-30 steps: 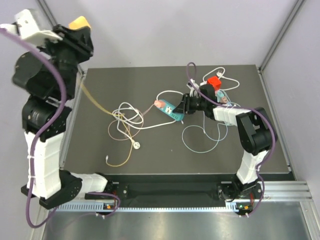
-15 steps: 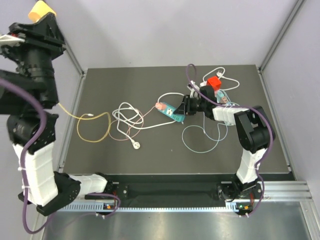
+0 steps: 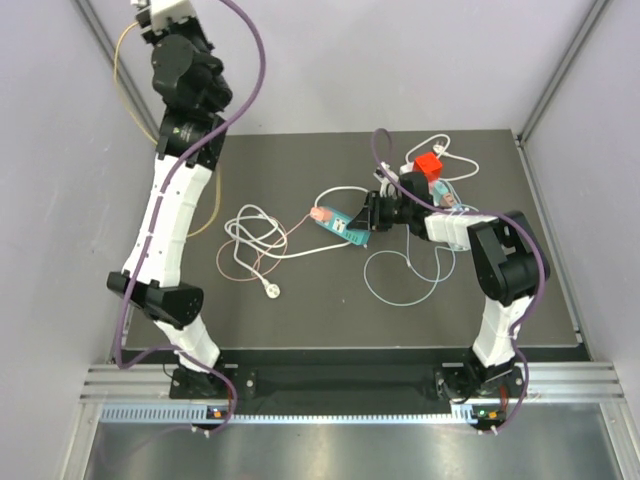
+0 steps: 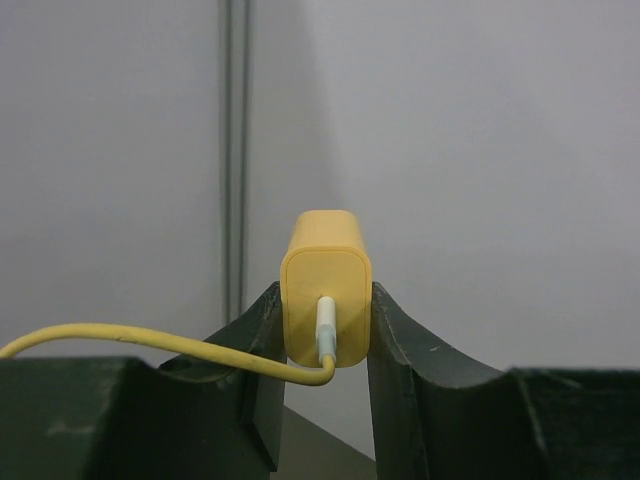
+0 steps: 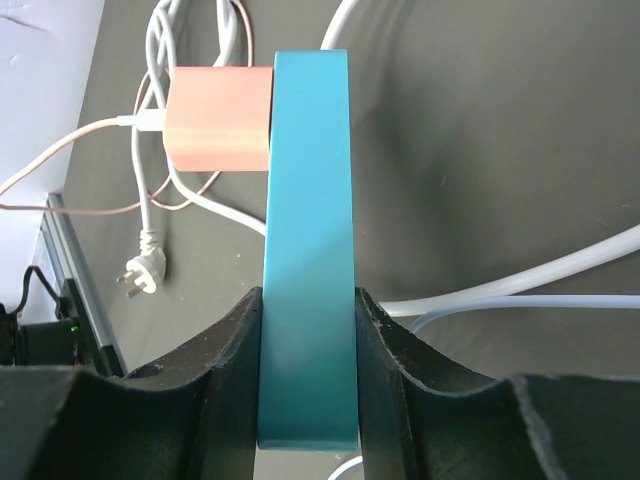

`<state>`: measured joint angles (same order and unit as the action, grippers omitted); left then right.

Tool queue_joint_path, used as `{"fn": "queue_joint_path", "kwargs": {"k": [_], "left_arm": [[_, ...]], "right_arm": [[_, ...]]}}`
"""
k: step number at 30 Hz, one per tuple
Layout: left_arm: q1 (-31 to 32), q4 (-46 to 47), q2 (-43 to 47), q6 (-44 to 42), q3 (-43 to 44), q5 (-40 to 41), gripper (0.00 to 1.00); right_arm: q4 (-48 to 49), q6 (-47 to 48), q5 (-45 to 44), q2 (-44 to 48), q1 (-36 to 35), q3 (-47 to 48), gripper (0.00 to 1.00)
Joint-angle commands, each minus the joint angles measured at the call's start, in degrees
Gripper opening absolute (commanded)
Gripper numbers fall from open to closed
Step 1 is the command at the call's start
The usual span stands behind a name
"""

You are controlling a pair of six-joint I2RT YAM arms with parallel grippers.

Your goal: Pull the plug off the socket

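Observation:
My left gripper (image 4: 325,300) is shut on a yellow plug (image 4: 325,270), held high in the air in front of the grey back wall. Its yellow cord (image 3: 118,60) hangs down past the table's left edge. My right gripper (image 5: 308,300) is shut on the near end of a teal power strip (image 5: 310,200), which lies mid-table in the top view (image 3: 340,222). A pink plug (image 5: 218,118) is still seated in its far end. The socket is the teal power strip.
A white cord (image 3: 255,225) lies coiled left of the teal strip and ends in a round plug (image 3: 272,291). A pale blue cable (image 3: 400,285) loops in front of my right arm. A red block (image 3: 430,165) and more white cable sit at the back right.
My left arm swung from outside the table's left edge up over its back left, carrying the yellow plug. The yellow cord was dragged off the table. The right arm stayed still.

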<state>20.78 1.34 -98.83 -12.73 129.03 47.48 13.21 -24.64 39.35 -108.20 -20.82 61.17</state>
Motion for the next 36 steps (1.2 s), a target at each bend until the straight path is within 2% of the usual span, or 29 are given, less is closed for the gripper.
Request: {"fn": "queue_joint_path", "kwargs": {"k": [1,5,9,16,23,26,30,31,34,36], "left_arm": [[-6.96,7.27,2.68,5.16,0.88,0.42,0.0],[-12.67,10.25,0.4,6.75,-3.16,-0.63,0.0],[-16.38,10.61,-1.8,12.19,-10.36,-1.69,0.0],[-18.05,10.35,-5.14,18.26,-23.55,-3.36,0.0],[-18.66,0.86,-10.24,29.76,-29.8,-9.33,0.0],[-19.28,-3.97,-11.73,33.2,-30.94,-12.15,0.07],[-20.33,-6.18,-12.0,37.16,-34.71,-16.62,0.29],[-20.34,-7.14,-12.0,37.95,-35.33,-17.68,0.4],[-24.11,-8.63,-11.57,40.5,-37.27,-22.69,0.55],[-25.25,-8.99,-11.3,41.65,-38.67,-26.89,0.59]], "right_arm": [[3.22,0.56,2.66,0.36,0.6,1.59,0.0],[3.57,0.04,3.8,-0.08,0.52,1.94,0.0],[3.66,0.03,4.15,-0.25,0.52,2.03,0.0],[3.57,0.21,4.68,-0.08,0.87,2.2,0.0],[3.14,0.56,5.12,-0.52,1.22,2.47,0.0],[3.05,0.74,5.56,-0.6,1.31,2.55,0.0],[3.05,0.83,6.44,-0.69,1.31,2.73,0.0],[3.05,0.83,6.52,-0.69,1.31,2.73,0.0],[3.05,0.83,6.79,-0.52,1.22,2.64,0.0],[3.13,0.82,6.88,-0.34,1.39,2.64,0.0]]}}
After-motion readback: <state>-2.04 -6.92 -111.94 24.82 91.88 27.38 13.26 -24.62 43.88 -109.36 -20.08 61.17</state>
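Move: The left hand holds the yellow plug high over the table; the bare far-left patch it is taken to lies about 8 cm ahead, 3 cm to its left and roughly 58 cm below. On the table, the white cable coil lies about 10 cm back and 15 cm right of this hand, the white plug about 23 cm back and 19 cm right. From the right hand, that patch lies some 44 cm left, 11 cm ahead and slightly below. The left hand lets go of the yellow plug at the end of a long swoop, its fingers opening only as the descent slows. It first swings about 10 cm to the left, then plunges some 40 cm towards the bare far-left patch while reaching about 12 cm forward, the fingers tipping down by around 40 degrees. ##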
